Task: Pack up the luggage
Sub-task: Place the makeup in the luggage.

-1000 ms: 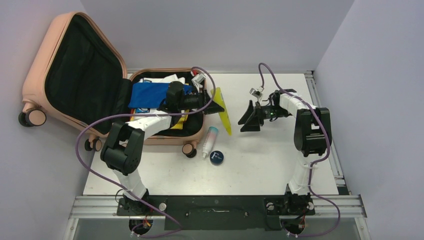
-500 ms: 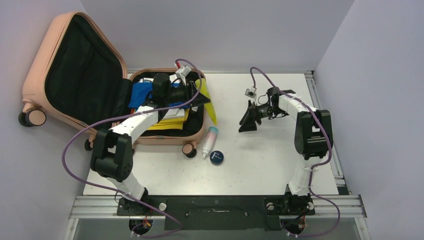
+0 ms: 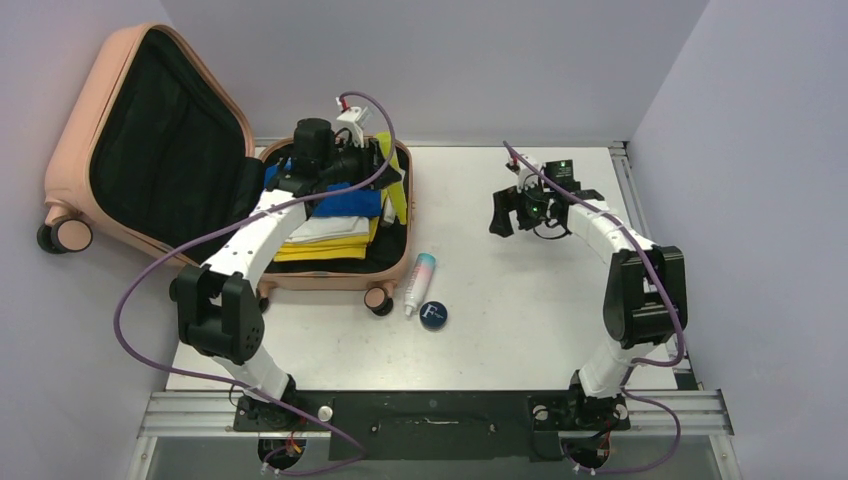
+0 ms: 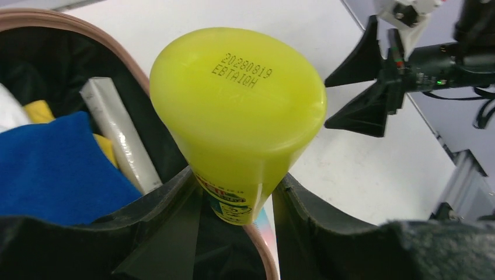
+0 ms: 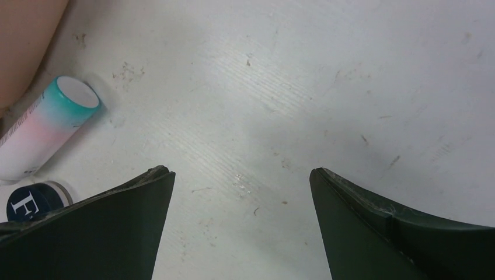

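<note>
The salmon-pink luggage (image 3: 80, 120) lies open at the back left, its lid propped up and its lower half (image 3: 340, 278) holding folded blue, white and yellow clothes. My left gripper (image 3: 378, 165) hangs over that half's right rim, shut on a yellow tube (image 3: 398, 195). In the left wrist view the yellow tube (image 4: 239, 111) fills the middle, pinched near its narrow end by the left gripper (image 4: 233, 192), above the luggage rim (image 4: 87, 29). My right gripper (image 3: 505, 212) is open over bare table, and the right wrist view shows this right gripper (image 5: 242, 172) with nothing between its fingers.
A pastel pink-and-teal bottle (image 3: 420, 280) lies on the table by the luggage's front right wheel, with a dark round jar (image 3: 433, 316) just in front of it. Both also show in the right wrist view, bottle (image 5: 46, 125) and jar (image 5: 29, 201). Grey walls enclose the table.
My left gripper has carried the yellow tube left and back, from above the table to over the luggage's right rim. The right gripper has drawn back a little and turned.
</note>
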{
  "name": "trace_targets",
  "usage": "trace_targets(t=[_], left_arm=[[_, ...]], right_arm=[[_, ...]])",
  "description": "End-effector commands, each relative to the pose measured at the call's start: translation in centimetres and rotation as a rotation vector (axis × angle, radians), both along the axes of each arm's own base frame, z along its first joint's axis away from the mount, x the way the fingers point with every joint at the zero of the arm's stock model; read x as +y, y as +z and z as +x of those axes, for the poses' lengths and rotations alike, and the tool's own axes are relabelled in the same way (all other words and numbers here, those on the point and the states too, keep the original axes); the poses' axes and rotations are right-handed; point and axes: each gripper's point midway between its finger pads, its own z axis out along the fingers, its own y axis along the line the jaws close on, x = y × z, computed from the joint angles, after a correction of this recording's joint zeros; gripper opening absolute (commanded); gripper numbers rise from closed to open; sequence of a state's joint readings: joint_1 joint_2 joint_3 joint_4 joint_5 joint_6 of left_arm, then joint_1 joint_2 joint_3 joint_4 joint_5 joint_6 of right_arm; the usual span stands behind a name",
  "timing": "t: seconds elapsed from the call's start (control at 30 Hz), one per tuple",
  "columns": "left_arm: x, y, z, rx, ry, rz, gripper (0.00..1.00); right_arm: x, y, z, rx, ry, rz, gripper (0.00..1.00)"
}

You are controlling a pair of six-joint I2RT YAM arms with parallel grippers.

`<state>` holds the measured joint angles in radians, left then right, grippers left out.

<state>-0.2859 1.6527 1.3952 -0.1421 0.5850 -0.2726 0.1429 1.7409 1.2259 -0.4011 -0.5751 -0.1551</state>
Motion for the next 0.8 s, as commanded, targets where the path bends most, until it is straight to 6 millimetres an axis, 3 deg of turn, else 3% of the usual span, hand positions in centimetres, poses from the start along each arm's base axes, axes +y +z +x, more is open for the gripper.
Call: trace_targets(t=[0.0, 0.07, 0.23, 0.37, 0.53, 0.77], left_arm=[[2.5, 3.9, 0.8, -0.088, 0.09, 0.141, 0.0], [3.2, 4.0, 1.4, -0.067, 0.122, 0.213, 0.0], [4.0, 1.0, 2.1, 0.044, 0.118, 0.35, 0.0], [3.4, -2.7, 1.6, 0.186, 0.06, 0.44, 0.0], [2.9, -5.6, 2.0, 0.284, 0.014, 0.526, 0.0], [1.0, -6.3, 2.9, 0.32, -0.034, 0.464, 0.0]], right_arm=[[-0.5, 3.6, 2.1, -0.144, -0.065, -0.008, 0.9], [-0.5, 3.5, 2.0, -0.139, -0.063, -0.003, 0.9], [-0.4, 3.0, 1.9, -0.122, -0.059, 0.008, 0.9], [-0.5, 3.0, 1.8, -0.118, -0.058, 0.016, 0.9], [-0.6, 3.0, 1.8, -0.114, -0.062, 0.026, 0.9], [-1.0, 3.1, 1.8, -0.115, -0.071, 0.036, 0.9]])
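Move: The yellow tube is already in the left hand, and its place in the luggage is the gap along the right wall, almost straight below that hand, about 1 cm to the left and some 18 cm down. The white box lies in that gap roughly 5 cm ahead of the hand; the blue towel's middle is about 17 cm left and 3 cm ahead. From the right hand the gap is some 29 cm left, 2 cm ahead and slightly lower. The yellow tube stays pinched between the left fingers while that hand first carries it up, forward and left by about 3 cm each, then sinks quickly some 13 cm into the gap between the blue towel and the luggage's right wall. The wrist swings roughly 40 degrees on the way, so the fingers come to point steeply down. ##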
